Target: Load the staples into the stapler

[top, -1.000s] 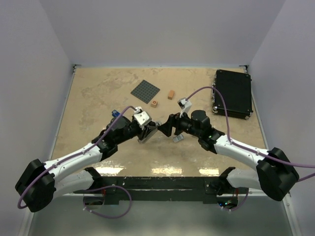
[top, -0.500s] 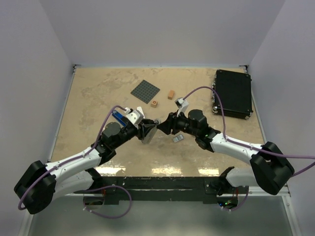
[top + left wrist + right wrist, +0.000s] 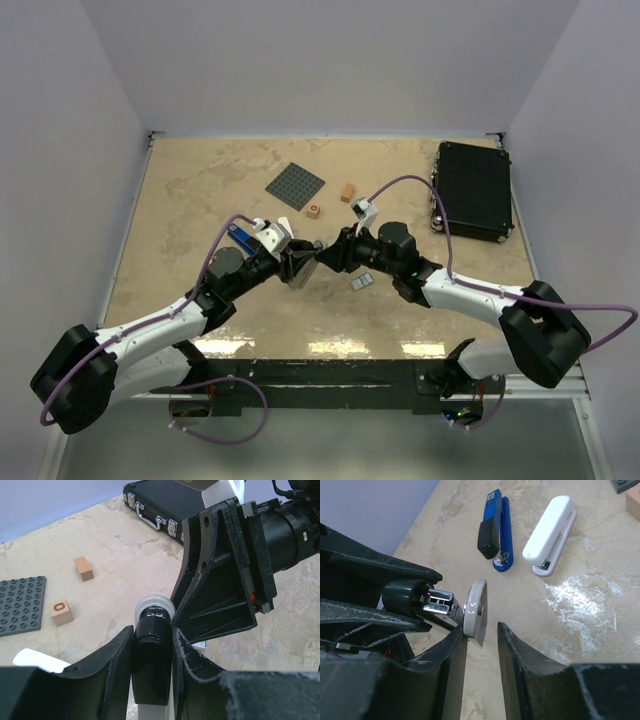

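Observation:
A black stapler (image 3: 154, 652) with a pale grey base sits lengthwise in my left gripper (image 3: 152, 632), which is shut on its body and holds it well above the table. Its chrome nose and round grey front end (image 3: 476, 611) stick out toward my right gripper (image 3: 481, 629). The right jaws stand narrow around that grey end; it touches the left finger, and a gap shows to the right finger. In the top view both grippers meet at mid-table (image 3: 313, 260). The staples (image 3: 360, 283), a small grey-white piece, lie on the table just below the right wrist.
A blue stapler (image 3: 496, 530) and a white stapler (image 3: 550, 527) lie side by side behind the left gripper. A grey studded plate (image 3: 296, 186) and two orange blocks (image 3: 347, 192) (image 3: 314, 211) lie further back. A black case (image 3: 473, 188) is at the back right.
My right gripper has moved left up to the held stapler and narrowed its jaws around the grey front end. The left arm turned slightly, still gripping the stapler.

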Controlling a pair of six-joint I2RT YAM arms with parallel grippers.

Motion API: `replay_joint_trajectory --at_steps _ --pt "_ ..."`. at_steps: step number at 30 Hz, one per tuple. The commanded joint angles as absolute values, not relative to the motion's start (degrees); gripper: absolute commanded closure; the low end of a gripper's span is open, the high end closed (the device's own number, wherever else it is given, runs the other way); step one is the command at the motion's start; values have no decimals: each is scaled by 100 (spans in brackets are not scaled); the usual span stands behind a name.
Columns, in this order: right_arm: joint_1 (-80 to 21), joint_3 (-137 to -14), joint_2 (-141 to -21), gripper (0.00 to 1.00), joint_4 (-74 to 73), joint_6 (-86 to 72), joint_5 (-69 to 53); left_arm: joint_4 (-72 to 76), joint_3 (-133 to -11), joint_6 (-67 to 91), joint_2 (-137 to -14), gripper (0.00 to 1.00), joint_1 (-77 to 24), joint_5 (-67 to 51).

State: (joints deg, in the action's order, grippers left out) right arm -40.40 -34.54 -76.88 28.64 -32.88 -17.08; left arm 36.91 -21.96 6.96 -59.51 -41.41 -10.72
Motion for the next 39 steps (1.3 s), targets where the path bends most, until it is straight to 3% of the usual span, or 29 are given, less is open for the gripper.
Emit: replay_joint_trajectory --at_steps 1,8,14,17,20,23,39 --pt "-4017 -3761 -7927 67 3585 -3550 -1678 4597 -2584 712 -5862 100 -4236 -2109" --pt "-4025 -3823 -8103 70 4174 -3946 -1950 4343 -2646 615 -5862 100 -4228 -2084" --pt "-4017 -3858 -8051 66 4140 -3964 -2092 3938 -2716 466 -5810 100 -4236 -1495" --pt "-4017 -3806 -8007 72 4008 -3938 -1820 4060 -2681 439 -5748 100 -4236 -1590" --pt "-4017 -3727 -7981 89 3999 -3999 -1513 4166 -2654 439 -5704 100 -4236 -1845" --pt "-3955 -3683 -7945 100 4043 -4113 -1389 4192 -2584 448 -5555 100 -4236 -1899" --pt "-2480 -3050 -7462 100 5176 -6142 -1652 3692 -1390 1010 -3710 100 -4219 578"
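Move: The left gripper already holds the stapler's black cover nose; the stapler's pale rounded end lies about 3 cm ahead and 4 cm right of this hand, level with it. From the right hand, that end is roughly 1 cm ahead and 2 cm left. On the table some 15 cm below the right hand, the grey staples lie level with it and 9 cm right, and the white stapler 13 cm ahead, 12 cm left. Keep the left gripper's hold on the black nose while you ease the right fingers about 1.5 cm left over the pale end and pinch it shut. Then part the hands: lift the left one some 6 cm, drawing it left and a little back, as the right carries the end right, forward and slightly up, rolling its left side upward. ##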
